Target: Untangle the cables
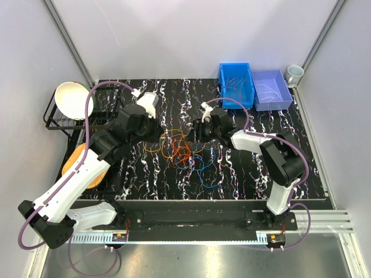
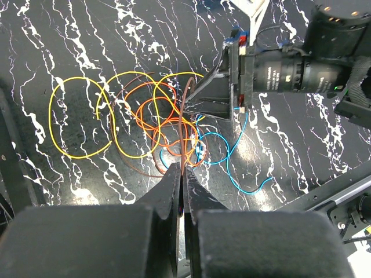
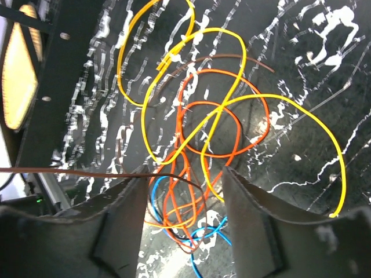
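Observation:
The cables [image 1: 181,148] lie tangled mid-table: yellow, orange, brown and blue loops [image 2: 168,127]. My left gripper [image 2: 182,169] is shut on a brown cable [image 2: 183,133], which rises straight from its tips toward the right gripper [image 2: 200,98]. In the top view the left gripper [image 1: 159,136] sits at the tangle's left edge and the right gripper [image 1: 196,132] at its upper right. In the right wrist view the right gripper [image 3: 182,175] stands open over the tangle, with orange, blue and brown strands [image 3: 185,208] between its fingers [image 3: 124,220]. The brown strand [image 3: 69,171] runs off taut to the left.
A blue bin [image 1: 235,84] and a lavender bin [image 1: 271,90] holding thin wires stand at the back right, with a cup [image 1: 294,73] beside them. A black rack [image 1: 58,119] with a white bowl [image 1: 73,99] is at the left, and an orange round object [image 1: 81,165] lies below it.

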Available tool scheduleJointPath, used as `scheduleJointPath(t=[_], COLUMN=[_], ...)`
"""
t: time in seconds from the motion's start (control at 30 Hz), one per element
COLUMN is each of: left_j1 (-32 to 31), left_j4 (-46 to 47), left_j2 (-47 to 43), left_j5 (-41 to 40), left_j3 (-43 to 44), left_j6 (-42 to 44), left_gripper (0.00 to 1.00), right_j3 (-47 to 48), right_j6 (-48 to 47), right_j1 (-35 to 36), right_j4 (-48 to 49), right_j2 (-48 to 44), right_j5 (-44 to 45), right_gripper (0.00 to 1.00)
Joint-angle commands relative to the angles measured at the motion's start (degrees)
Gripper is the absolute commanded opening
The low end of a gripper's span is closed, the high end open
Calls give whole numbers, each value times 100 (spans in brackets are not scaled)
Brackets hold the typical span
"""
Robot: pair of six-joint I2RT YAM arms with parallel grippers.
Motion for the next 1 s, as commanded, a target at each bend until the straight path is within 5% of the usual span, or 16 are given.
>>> scheduleJointPath(t=[0.0, 0.27, 0.97], left_j1=[8, 16, 16], left_j4=[228, 193, -62], left_j2=[-89, -168, -335], left_j5=[-160, -326, -608], left_j3=[155, 252, 542], left_j6=[98, 80, 98], left_gripper=[0, 0, 0], right_j3=[223, 74, 3], right_j6=[-129, -15, 240], right_j1=[97, 255, 431], right_j4=[33, 147, 191], right_j2=[50, 58, 181], right_j5=[255, 405, 598], right_gripper=[55, 33, 32])
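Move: The left gripper already holds the brown cable, which runs down into the orange-and-red tangle. The tangle's middle lies about 5 cm ahead of it, 8 cm to its right and 23 cm below. From the half-open right gripper, the tangle is some 4 cm back, 4 cm left and 4 cm below. From this right hand, the yellow loop lies about 15 cm left and 1 cm back, and the blue cable about 10 cm back and 5 cm right. Narrow the right fingers from over half open to about a third around the brown cable where it enters the tangle, without shutting them, easing the hand left, down and back about 2 cm into the strands. Keep the left gripper shut on the brown cable, edge it left, then lift it about 3 cm away from the tangle, tipping its fingers up some 5 degrees. ##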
